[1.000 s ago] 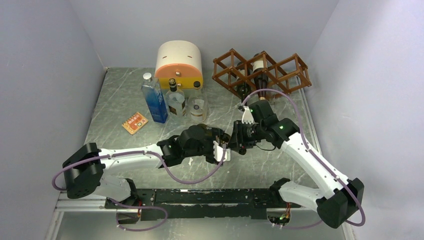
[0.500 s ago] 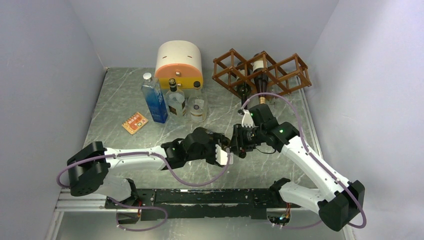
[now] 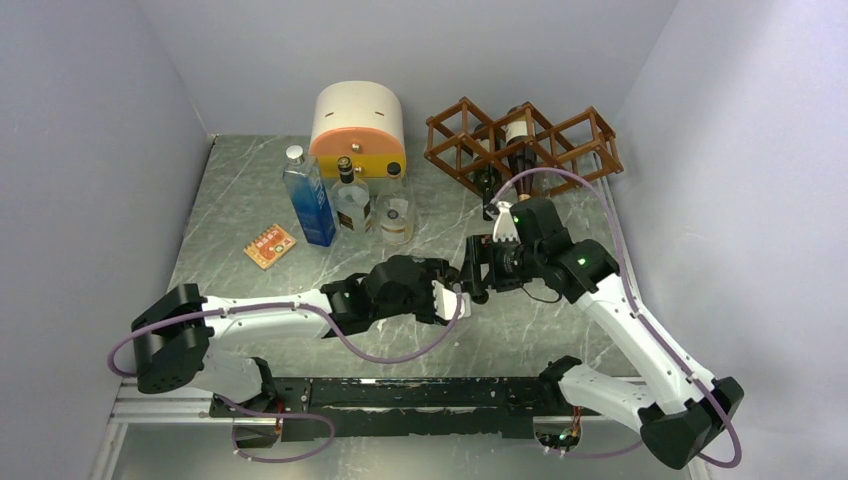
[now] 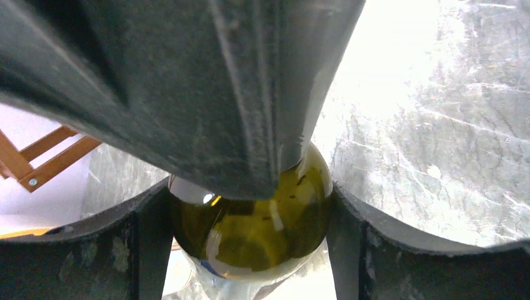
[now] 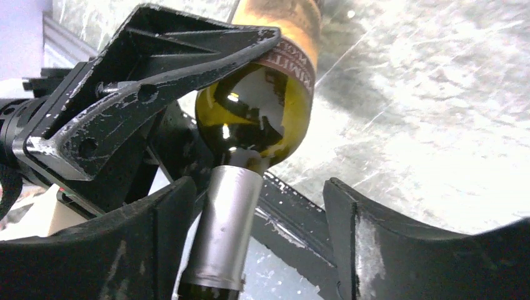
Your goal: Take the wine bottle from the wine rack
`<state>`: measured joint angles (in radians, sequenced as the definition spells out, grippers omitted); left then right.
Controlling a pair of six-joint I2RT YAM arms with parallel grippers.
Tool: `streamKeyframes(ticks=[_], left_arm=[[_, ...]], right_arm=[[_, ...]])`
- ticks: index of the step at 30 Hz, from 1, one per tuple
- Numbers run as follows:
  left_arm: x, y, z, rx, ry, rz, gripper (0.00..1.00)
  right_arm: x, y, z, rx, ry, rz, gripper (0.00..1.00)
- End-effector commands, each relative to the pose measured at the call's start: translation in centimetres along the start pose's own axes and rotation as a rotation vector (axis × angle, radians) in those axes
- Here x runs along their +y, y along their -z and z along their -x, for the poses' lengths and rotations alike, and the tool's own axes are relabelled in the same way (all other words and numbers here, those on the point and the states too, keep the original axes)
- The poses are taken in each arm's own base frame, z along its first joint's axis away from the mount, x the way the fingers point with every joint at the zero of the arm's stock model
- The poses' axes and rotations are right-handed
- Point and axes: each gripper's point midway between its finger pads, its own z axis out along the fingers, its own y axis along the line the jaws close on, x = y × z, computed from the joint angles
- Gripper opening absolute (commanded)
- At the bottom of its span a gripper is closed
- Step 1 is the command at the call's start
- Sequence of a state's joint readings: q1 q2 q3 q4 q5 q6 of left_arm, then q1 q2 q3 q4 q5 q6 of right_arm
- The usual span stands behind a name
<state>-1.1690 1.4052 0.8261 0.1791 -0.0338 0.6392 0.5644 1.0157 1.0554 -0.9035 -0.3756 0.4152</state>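
Observation:
A small olive-green wine bottle [image 5: 269, 119] with a silver foil neck [image 5: 228, 225] hangs over mid-table between the two grippers. My left gripper [image 4: 248, 212] is shut on its body [image 4: 262, 231], glass touching both fingers. My right gripper [image 5: 257, 194] is open around the neck: the foil lies against one finger [image 5: 156, 237], with a clear gap to the other. In the top view the left gripper [image 3: 455, 298] and right gripper [image 3: 475, 280] meet tip to tip. The reddish-brown wine rack [image 3: 560, 140] stands at the back right, and another dark bottle [image 3: 517, 135] lies in it.
A cream-and-orange rounded box [image 3: 358, 125] stands at the back. In front of it are a blue bottle [image 3: 308, 195] and two clear glass bottles [image 3: 350, 200] [image 3: 395, 210]. A small orange packet [image 3: 270, 245] lies to the left. Walls close in on both sides.
My right gripper has opened off the bottle's neck and drawn slightly back and right. My left gripper has narrowed onto the bottle's body.

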Motion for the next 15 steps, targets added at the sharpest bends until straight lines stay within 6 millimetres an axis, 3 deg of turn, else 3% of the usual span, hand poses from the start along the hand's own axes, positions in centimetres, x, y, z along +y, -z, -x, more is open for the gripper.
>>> streamKeyframes(ticks=[1,6,11,15], left_arm=[[3.7,0.8,2.7,-0.079,0.028,0.154,0.07],[5.1,1.3,3.2,-0.094,0.081,0.197,0.07],[7.1,2.6,4.5,-0.168,0.195,0.264,0.07],[9.0,3.6,5.6,-0.221,0.355,0.32,0.07]], right_arm=[[1.3,1.9,3.7,-0.156,0.044,-0.008,0.83],[0.7,5.1,7.7,-0.306,0.055,-0.15,0.93],[1.1,12.5,12.6,-0.592,0.034,-0.277,1.0],[1.5,17.5,14.2,-0.793,0.029,-0.305,1.0]])
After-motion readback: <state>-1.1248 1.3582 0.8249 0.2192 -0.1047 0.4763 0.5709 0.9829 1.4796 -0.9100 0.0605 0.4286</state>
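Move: The right hand has already loosened around the held wine bottle's neck, and its likely next thing, the gold-necked bottle in the rack, has its middle some 30 cm ahead, 12 cm to the right and 9 cm below; the dark bottle there lies about 28 cm ahead, 5 cm right, 12 cm below. The left hand grips the held bottle's body, with open table for it about 15 cm ahead and 14 cm below. The clear bottle stands 16 cm ahead and 9 cm left of that hand, the labelled bottle 17 cm ahead and 18 cm left, both some 2 cm below it. The right hand opens fully and comes clear of the held bottle's neck, climbing about 16 cm while going forward some 6 cm and then also right towards the rack, its fingers tipping up and swinging clockwise, some 35 degrees of turn in all. The left hand keeps its grip on the body and carries the bottle a few centimetres up and forward, a little left, towards the standing bottles, turning it slightly counter-clockwise. ##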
